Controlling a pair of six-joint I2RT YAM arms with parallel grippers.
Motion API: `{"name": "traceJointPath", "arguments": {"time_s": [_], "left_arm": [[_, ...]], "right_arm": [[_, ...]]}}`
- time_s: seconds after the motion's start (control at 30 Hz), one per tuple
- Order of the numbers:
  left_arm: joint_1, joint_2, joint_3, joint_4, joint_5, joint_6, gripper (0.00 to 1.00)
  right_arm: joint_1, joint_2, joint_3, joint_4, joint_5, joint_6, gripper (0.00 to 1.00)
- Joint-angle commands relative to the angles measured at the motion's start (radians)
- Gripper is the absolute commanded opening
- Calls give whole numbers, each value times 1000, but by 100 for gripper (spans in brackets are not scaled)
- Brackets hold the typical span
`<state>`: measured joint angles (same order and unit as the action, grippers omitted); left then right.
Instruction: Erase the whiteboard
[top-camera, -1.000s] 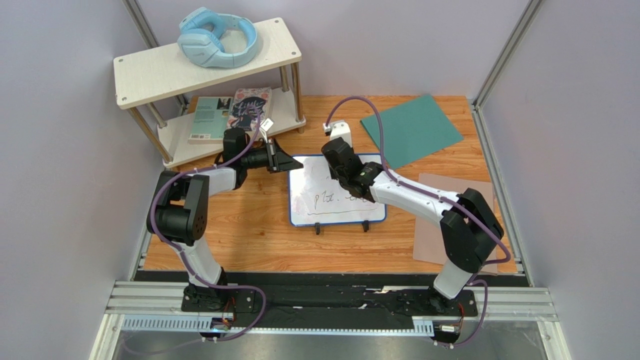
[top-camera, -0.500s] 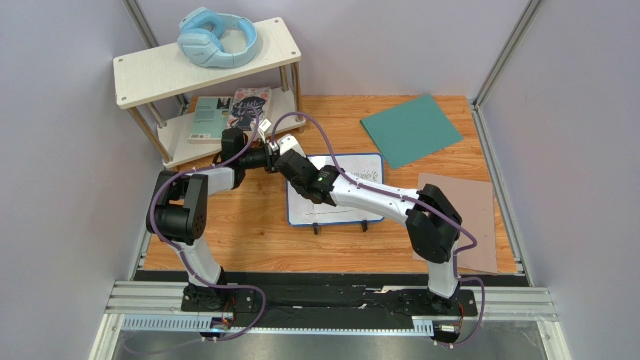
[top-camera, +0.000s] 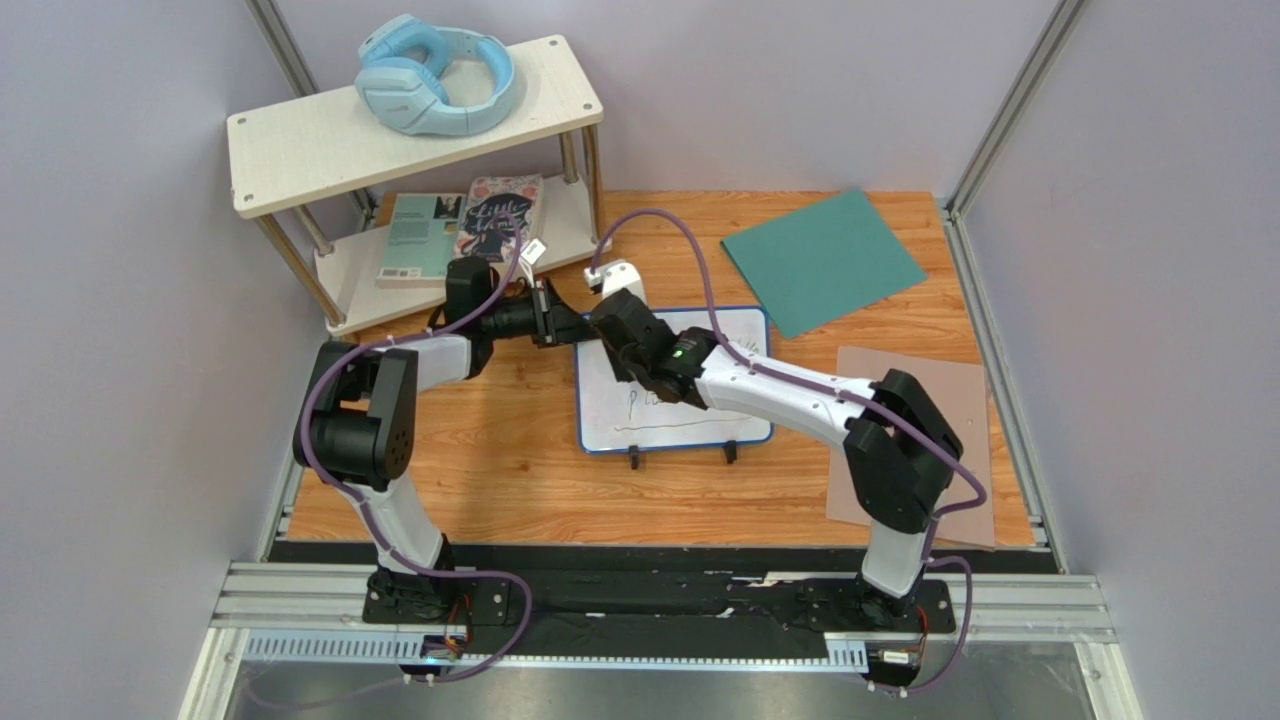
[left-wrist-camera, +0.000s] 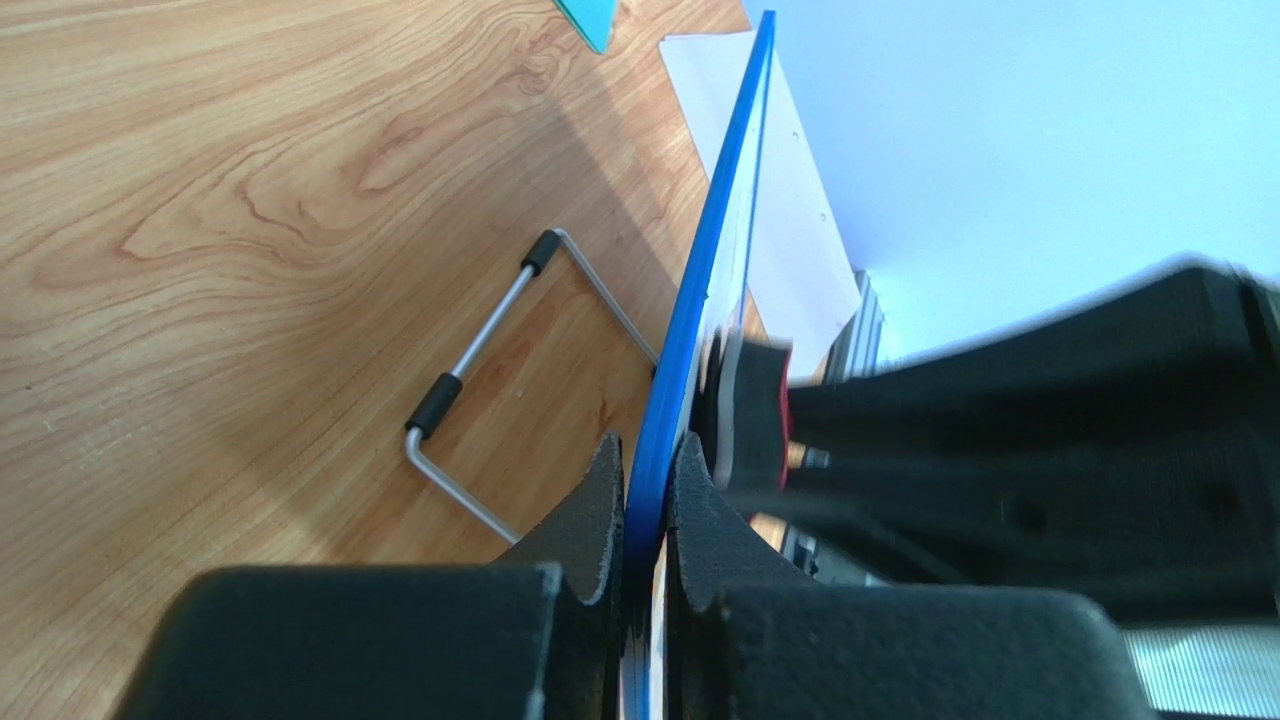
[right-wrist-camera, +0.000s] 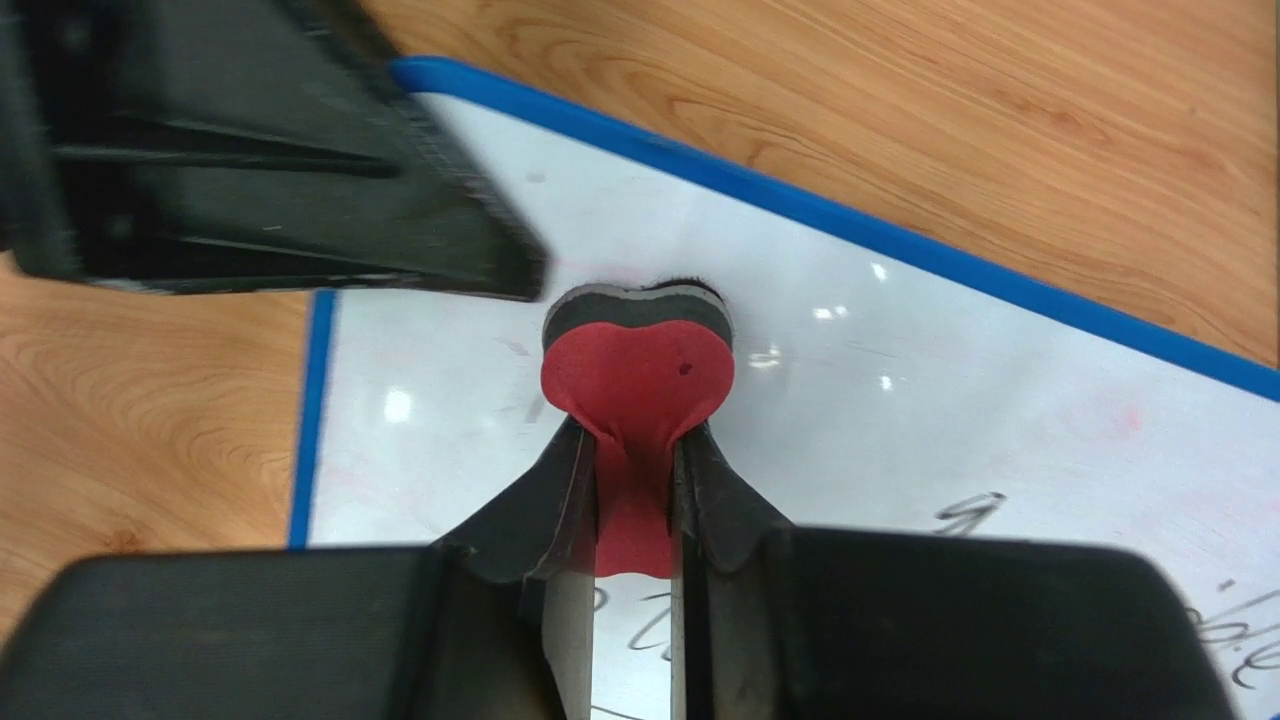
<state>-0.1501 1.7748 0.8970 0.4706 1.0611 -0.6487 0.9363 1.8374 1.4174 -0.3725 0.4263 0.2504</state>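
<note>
The whiteboard (top-camera: 679, 423), white with a blue frame, stands tilted on a wire stand (left-wrist-camera: 484, 324) in the middle of the table. Dark handwriting (top-camera: 651, 398) shows on it. My left gripper (top-camera: 577, 326) is shut on the board's upper left edge, and its fingers pinch the blue frame (left-wrist-camera: 709, 294) in the left wrist view, left gripper (left-wrist-camera: 649, 453). My right gripper (right-wrist-camera: 634, 450) is shut on a red-backed eraser (right-wrist-camera: 639, 372), whose dark pad presses on the board (right-wrist-camera: 932, 375) near its upper left corner. In the top view the right gripper (top-camera: 633, 339) hides the eraser.
A teal sheet (top-camera: 822, 258) lies at the back right and a pinkish-brown mat (top-camera: 950, 393) at the right edge. A two-level shelf (top-camera: 301, 147) at the back left carries blue headphones (top-camera: 436, 75) above and books (top-camera: 458, 225) below.
My right gripper swept the eraser left across the board's upper part to the left edge, then came back a little to the right. The left gripper kept its hold on the frame.
</note>
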Motion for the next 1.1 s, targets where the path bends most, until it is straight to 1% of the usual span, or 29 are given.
{"name": "traceJointPath", "arguments": {"time_s": [0.0, 0.17, 0.33, 0.53, 0.7, 0.93, 1.03, 1.07], "left_arm": [[-14, -23, 0, -18, -87, 132, 0], [-14, -21, 5, -30, -87, 138, 0], [-14, -25, 11, -52, -93, 149, 0], [-14, -26, 8, -61, -99, 158, 0], [-14, -29, 3, -69, -108, 164, 0], [-12, -29, 6, -75, -110, 169, 0], [-12, -31, 8, -76, -112, 169, 0], [-12, -31, 8, -78, -110, 169, 0]], "right_arm": [[-187, 22, -158, -135, 91, 46, 0], [-251, -36, -256, -123, 117, 98, 0], [-320, -70, -359, -102, 97, 148, 0], [-399, -93, -408, -97, 63, 167, 0], [-484, -127, -436, -91, 6, 165, 0], [-498, -159, -462, -86, -37, 144, 0], [-469, -191, -480, -57, -84, 121, 0], [-438, -199, -482, -55, -78, 116, 0]]}}
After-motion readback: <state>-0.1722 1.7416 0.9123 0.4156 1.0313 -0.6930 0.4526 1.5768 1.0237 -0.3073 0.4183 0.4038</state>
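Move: The right hand holds the eraser near the whiteboard's top left. The board's top right corner, where this sweep heads, lies about 22 cm to that hand's right, 6 cm ahead and a little lower; the top left corner is some 6 cm left and 5 cm ahead, and the remaining words 10 cm right, 5 cm back and 5 cm down. The green sheets lie roughly 36 cm right, 20 cm ahead, on the table. From the left hand, the top right corner lies about 26 cm right and 2 cm ahead, slightly lower. Sweep the right gripper about 23 cm to the right along the whiteboard's upper band, out to its right edge, easing some 4 cm forward and slightly down while turning the wrist about 35 degrees clockwise; keep the eraser gripped and against the board. Keep the left fingers pinched on the top left corner to steady it, yielding only about a centimetre. ##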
